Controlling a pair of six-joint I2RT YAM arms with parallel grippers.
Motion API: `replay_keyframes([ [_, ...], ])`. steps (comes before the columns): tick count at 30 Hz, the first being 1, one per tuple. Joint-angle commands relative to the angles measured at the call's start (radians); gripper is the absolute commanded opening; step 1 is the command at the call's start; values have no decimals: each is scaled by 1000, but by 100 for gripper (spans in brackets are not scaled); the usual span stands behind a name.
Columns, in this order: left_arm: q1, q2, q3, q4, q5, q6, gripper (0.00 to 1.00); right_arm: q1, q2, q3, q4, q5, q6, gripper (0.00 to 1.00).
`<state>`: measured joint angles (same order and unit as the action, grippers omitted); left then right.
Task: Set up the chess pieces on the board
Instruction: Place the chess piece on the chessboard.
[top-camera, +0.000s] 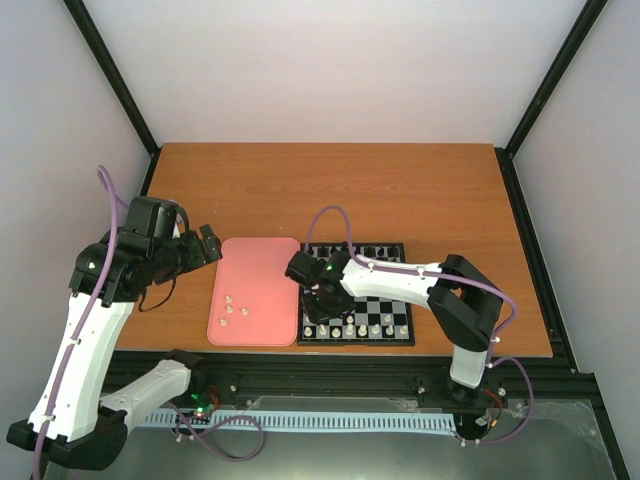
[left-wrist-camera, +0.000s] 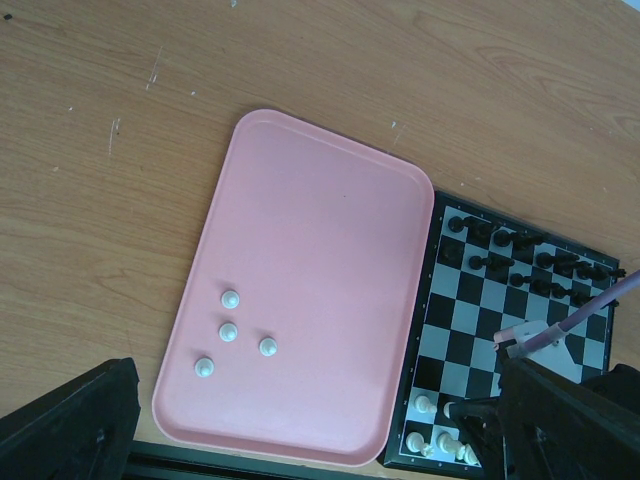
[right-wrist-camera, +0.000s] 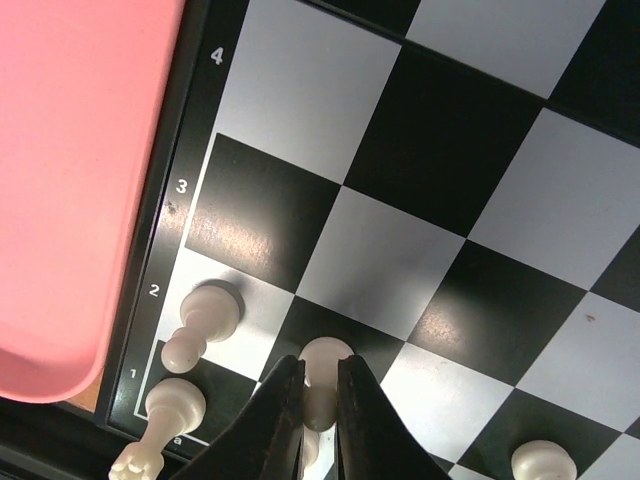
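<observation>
The board (top-camera: 385, 290) lies right of a pink tray (top-camera: 270, 260). Black chessmen (top-camera: 350, 250) fill its far rows and cream-white ones (top-camera: 375, 329) line its near edge. Several white pawns (left-wrist-camera: 228, 332) stand on the tray's near left part. My right gripper (right-wrist-camera: 320, 368) is low over the board's near left corner, shut on a white pawn (right-wrist-camera: 327, 352) whose base rests on the black square in row 2, beside another pawn (right-wrist-camera: 203, 318) and a corner piece (right-wrist-camera: 168, 408). My left gripper (top-camera: 207, 243) hovers left of the tray, open and empty.
The board (left-wrist-camera: 520, 330) and tray (left-wrist-camera: 330, 200) also show in the left wrist view, with bare wooden table (top-camera: 330, 190) behind them. The right arm (top-camera: 440, 285) stretches across the board's middle. Black frame posts (top-camera: 115, 80) flank the table.
</observation>
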<state>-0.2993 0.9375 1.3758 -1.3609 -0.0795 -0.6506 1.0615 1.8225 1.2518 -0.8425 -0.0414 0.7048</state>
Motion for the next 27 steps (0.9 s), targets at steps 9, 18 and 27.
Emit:
replay_keyframes([
  [9,0,-8,-3,15,1,19,100,-5,10,13,-11,20,12,23],
  [18,0,-12,3,12,3,21,100,-5,-2,80,-64,57,9,34],
  [27,0,-5,31,2,4,21,100,2,12,239,-126,82,-12,39],
])
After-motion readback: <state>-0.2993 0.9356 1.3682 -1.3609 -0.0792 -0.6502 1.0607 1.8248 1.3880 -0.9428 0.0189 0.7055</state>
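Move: The white pawn in the right fingers is at its goal, the second-row square b2, its middle about 1 cm below the hand point. The corner pawn stands about 3 cm to the hand's left, level with it. The knight is 3 cm straight back, and the far pawn 6 cm to the right, also level. From the idle left hand, the held pawn lies about 20 cm right, 4 cm back and 26 cm lower. The white pawn is already down on its square when the right fingers spread from nearly shut to about two-fifths open and let go of it. The hand first stays in place, then lifts away, rising about 3.5 cm and drifting some 2 cm forward, picking up speed. ##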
